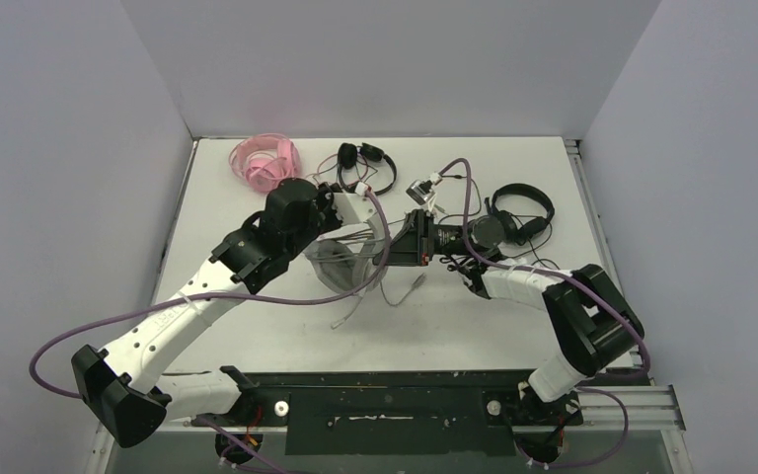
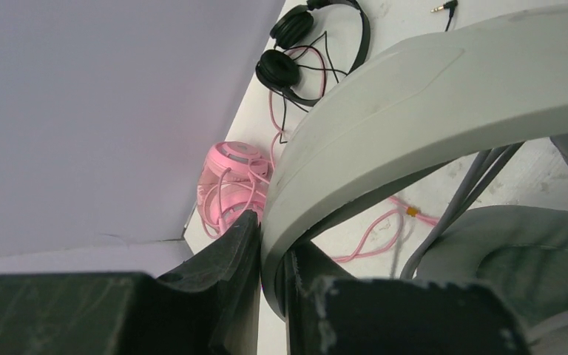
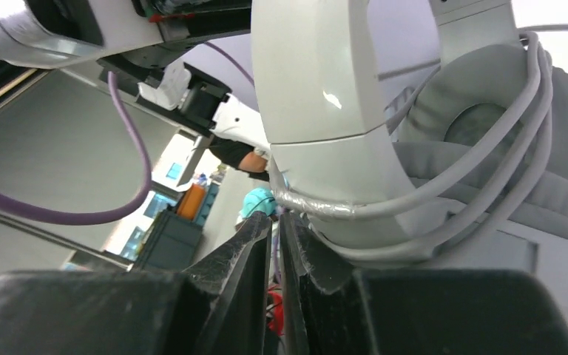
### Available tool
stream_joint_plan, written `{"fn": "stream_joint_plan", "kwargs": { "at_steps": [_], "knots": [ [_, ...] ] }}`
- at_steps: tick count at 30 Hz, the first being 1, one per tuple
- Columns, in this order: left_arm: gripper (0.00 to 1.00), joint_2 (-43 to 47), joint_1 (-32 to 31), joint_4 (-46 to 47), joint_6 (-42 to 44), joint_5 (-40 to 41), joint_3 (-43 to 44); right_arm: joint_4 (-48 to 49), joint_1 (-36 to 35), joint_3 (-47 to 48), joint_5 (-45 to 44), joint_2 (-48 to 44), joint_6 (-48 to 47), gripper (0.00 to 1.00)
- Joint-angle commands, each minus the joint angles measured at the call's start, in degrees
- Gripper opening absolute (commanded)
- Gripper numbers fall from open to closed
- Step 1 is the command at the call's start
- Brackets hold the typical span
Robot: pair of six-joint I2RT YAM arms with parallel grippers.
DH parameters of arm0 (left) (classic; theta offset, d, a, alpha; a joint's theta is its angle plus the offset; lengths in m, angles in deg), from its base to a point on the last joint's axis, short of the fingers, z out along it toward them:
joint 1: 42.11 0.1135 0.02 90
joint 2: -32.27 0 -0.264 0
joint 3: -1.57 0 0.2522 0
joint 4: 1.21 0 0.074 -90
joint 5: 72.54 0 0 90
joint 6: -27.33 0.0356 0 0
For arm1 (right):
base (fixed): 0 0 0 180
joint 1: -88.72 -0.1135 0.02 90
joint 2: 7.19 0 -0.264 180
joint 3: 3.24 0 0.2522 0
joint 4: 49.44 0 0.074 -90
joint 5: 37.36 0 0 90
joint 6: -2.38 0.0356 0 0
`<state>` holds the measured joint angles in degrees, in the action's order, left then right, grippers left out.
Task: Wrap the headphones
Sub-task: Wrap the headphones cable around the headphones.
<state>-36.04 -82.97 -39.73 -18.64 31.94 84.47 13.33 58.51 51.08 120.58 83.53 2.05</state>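
Note:
My left gripper [image 2: 272, 248] is shut on the headband [image 2: 414, 96] of the bulky white-grey headphones [image 1: 343, 263] and holds them above mid-table. Its grey cable [image 3: 444, 185] is wound round the band and ear cup, with a loose end hanging to the table [image 1: 355, 308]. My right gripper [image 3: 277, 219] sits just under that wound cable, jaws almost together with nothing showing between them. In the top view the right gripper [image 1: 413, 237] is right of the headset and the left gripper [image 1: 351, 235] is above it.
A pink headset [image 1: 266, 161] with pink cable [image 2: 373, 233] lies at the back left. One thin black headset [image 1: 367, 164] is at the back centre and another [image 1: 518, 212] at the right. A loose plug and cable [image 1: 432, 184] lie behind the right gripper.

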Motion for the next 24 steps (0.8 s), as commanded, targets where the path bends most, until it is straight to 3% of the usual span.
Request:
{"fn": "stream_joint_plan", "kwargs": {
  "at_steps": [1, 4, 7, 11, 16, 24],
  "knots": [
    [0.0, 1.7, -0.4, 11.4, -8.2, 2.2, 1.2, -11.3, -0.5, 3.6, -4.0, -5.0, -13.0, 0.13],
    [0.0, 2.4, -0.4, 11.8, -8.0, 1.6, -0.1, -23.6, 1.0, 4.5, -4.5, -8.8, -20.7, 0.17],
    [0.0, 2.3, -0.3, 10.0, -8.5, 1.1, 1.0, -44.6, 3.1, 5.9, -7.3, -13.8, -37.2, 0.19],
    [0.0, 2.5, -0.3, 8.5, -9.8, 0.0, 1.9, -60.8, 5.3, 5.9, -12.5, -20.7, -53.5, 0.26],
    [0.0, 2.3, 0.3, 7.2, -14.2, -2.5, 2.1, -68.8, 7.8, 4.7, -14.8, -26.0, -59.7, 0.36],
    [0.0, -1.7, 6.4, 0.3, -34.1, -11.0, 9.7, -75.9, 8.5, 3.0, -27.7, -35.4, -64.7, 0.47]
  ]
}}
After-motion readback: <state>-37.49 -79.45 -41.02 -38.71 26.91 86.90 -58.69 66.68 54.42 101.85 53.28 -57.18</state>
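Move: The white headphones, hanging from the left gripper by the headband with cable already wound round them, have their middle about 8 cm back, 2 cm right and 8 cm below the left hand; from the right hand it is some 6 cm left, 4 cm ahead and 5 cm lower. The loose grey plug lies roughly 9 cm right of the right hand, 2 cm ahead and 22 cm below. The black headphones sit about 17 cm ahead of the left hand, 5 cm right and 25 cm down. Draw the empty right gripper away from the wound cable and earcups, about 6 cm right and 4 cm forward, swinging its fingers clockwise and down some 30 degrees while opening them to nearly half. Keep the left gripper pinching the headband almost in place, and roll it about 20 degrees so the hanging cups swing to the right. ##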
